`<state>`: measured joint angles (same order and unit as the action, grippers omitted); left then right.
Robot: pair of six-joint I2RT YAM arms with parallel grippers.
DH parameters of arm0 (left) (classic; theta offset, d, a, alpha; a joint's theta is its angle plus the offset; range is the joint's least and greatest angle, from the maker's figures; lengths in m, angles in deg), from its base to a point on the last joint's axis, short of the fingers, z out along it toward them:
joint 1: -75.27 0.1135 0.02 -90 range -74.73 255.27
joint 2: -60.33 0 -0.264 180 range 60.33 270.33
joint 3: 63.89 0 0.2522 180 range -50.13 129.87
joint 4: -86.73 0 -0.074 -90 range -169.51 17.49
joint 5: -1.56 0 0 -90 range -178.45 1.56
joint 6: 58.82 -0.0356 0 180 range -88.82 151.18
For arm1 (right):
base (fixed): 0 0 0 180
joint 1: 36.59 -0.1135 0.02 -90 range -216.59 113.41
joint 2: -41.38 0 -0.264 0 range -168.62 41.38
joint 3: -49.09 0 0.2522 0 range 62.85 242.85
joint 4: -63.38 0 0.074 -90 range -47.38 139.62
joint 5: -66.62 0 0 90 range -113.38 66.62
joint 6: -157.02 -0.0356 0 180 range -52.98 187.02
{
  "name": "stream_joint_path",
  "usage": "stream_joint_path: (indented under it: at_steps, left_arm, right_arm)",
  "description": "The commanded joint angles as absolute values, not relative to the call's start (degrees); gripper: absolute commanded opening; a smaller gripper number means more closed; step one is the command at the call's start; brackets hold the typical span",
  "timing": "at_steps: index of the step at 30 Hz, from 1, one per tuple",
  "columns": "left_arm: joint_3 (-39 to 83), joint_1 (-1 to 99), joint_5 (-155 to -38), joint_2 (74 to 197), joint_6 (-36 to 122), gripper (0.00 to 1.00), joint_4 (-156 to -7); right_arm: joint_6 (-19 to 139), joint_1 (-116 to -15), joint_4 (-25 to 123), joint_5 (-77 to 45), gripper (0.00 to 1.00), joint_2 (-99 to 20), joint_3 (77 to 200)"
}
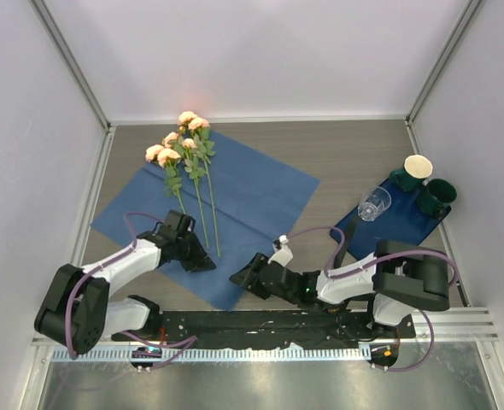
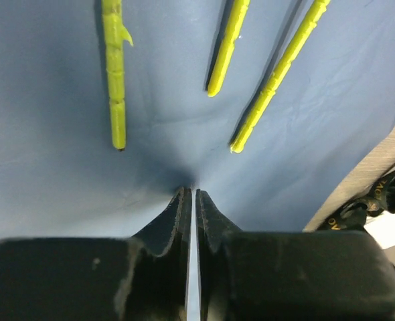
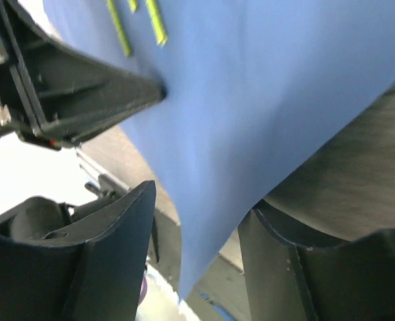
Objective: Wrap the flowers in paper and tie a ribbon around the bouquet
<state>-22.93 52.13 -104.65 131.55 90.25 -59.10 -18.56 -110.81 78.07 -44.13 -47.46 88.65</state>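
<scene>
The light blue paper (image 1: 235, 192) lies spread on the wooden table. The flowers (image 1: 188, 141) rest on it, pink blooms at the far end and cut green stems (image 2: 118, 100) pointing toward me. My left gripper (image 1: 208, 263) (image 2: 190, 190) is shut on the paper just short of the stem ends, where the sheet puckers. My right gripper (image 1: 237, 275) (image 3: 197, 200) stands open, and the paper's near corner (image 3: 197, 254) hangs between its fingers without touching them. A black strip with gold lettering, apparently the ribbon (image 2: 375, 197), shows at the right edge of the left wrist view.
A dark navy mat (image 1: 389, 224) lies at the right with an upright clear glass (image 1: 374, 205) and two dark green cups (image 1: 436, 196) on it. White walls enclose the table on three sides. The arm bases sit at the near edge.
</scene>
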Motion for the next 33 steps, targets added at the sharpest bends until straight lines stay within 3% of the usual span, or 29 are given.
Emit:
stream_joint_path:
  at_steps: [1, 2, 4, 6, 7, 9, 11, 14, 25, 33]
  left_arm:
    - [-20.8, 52.2, -100.6, 126.7, 86.1, 0.17, -55.2]
    - [-20.4, 52.2, -100.2, 123.9, 85.9, 0.23, -54.8]
    - [-18.3, 52.2, -98.5, 121.2, 85.2, 0.42, -51.6]
    - [-15.4, 52.2, -96.4, 116.4, 84.1, 0.57, -46.9]
    - [-14.5, 52.2, -95.7, 114.6, 83.8, 0.60, -45.4]
    - [-11.5, 52.2, -93.7, 109.8, 83.7, 0.66, -41.1]
    - [-9.0, 52.2, -91.4, 107.1, 83.7, 0.67, -38.6]
    - [-7.6, 52.2, -89.3, 102.4, 84.0, 0.66, -35.7]
    - [-10.5, 52.2, -84.7, 98.4, 86.1, 0.63, -34.1]
    - [-12.3, 52.2, -82.7, 104.7, 86.7, 0.65, -38.2]
  right_arm:
    - [-21.6, -113.3, 80.3, -39.6, 0.55, -49.5, 94.9]
    - [-23.7, -112.9, 80.6, -38.4, 0.53, -49.8, 96.0]
    - [-25.2, -112.2, 82.2, -37.8, 0.38, -50.3, 96.4]
    - [-27.8, -109.8, 81.4, -34.6, 0.31, -50.6, 97.3]
    - [-28.2, -109.0, 83.4, -33.7, 0.23, -50.9, 97.1]
    - [-29.7, -106.1, 84.2, -31.6, 0.17, -51.2, 97.0]
    - [-29.6, -103.8, 85.0, -29.1, 0.06, -52.2, 97.9]
    - [-27.6, -98.8, 87.2, -24.2, 0.00, -54.7, 100.3]
    - [-8.4, -87.3, 75.0, -11.3, 0.00, -67.0, 119.8]
    - [-2.2, -83.7, 69.5, -6.2, 0.00, -75.3, 131.3]
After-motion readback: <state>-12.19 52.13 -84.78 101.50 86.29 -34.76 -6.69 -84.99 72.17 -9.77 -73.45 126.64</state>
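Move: The near corner of the paper, whose flap already runs up between my open right fingers, lies about 8 cm back of my right hand, 2 cm to its left and a couple of centimetres lower. From my left hand, low over the paper, that corner is some 12 cm back and 4 cm right. The longest flower stem's cut end is about 3 cm ahead and 1 cm right of my left hand, and some 6 cm ahead and 5 cm left of my right. My right hand shifts about 5 cm left and 4 cm up while its fingers close on the paper near the corner, then, keeping the pinch, carries it some 18 cm forward and a little left, over the stem ends. Meanwhile my left hand comes up off the paper, opening wide, rises about 16 cm and drifts 6 cm left with its fingertips swinging forward, then sinks some 5 cm. ##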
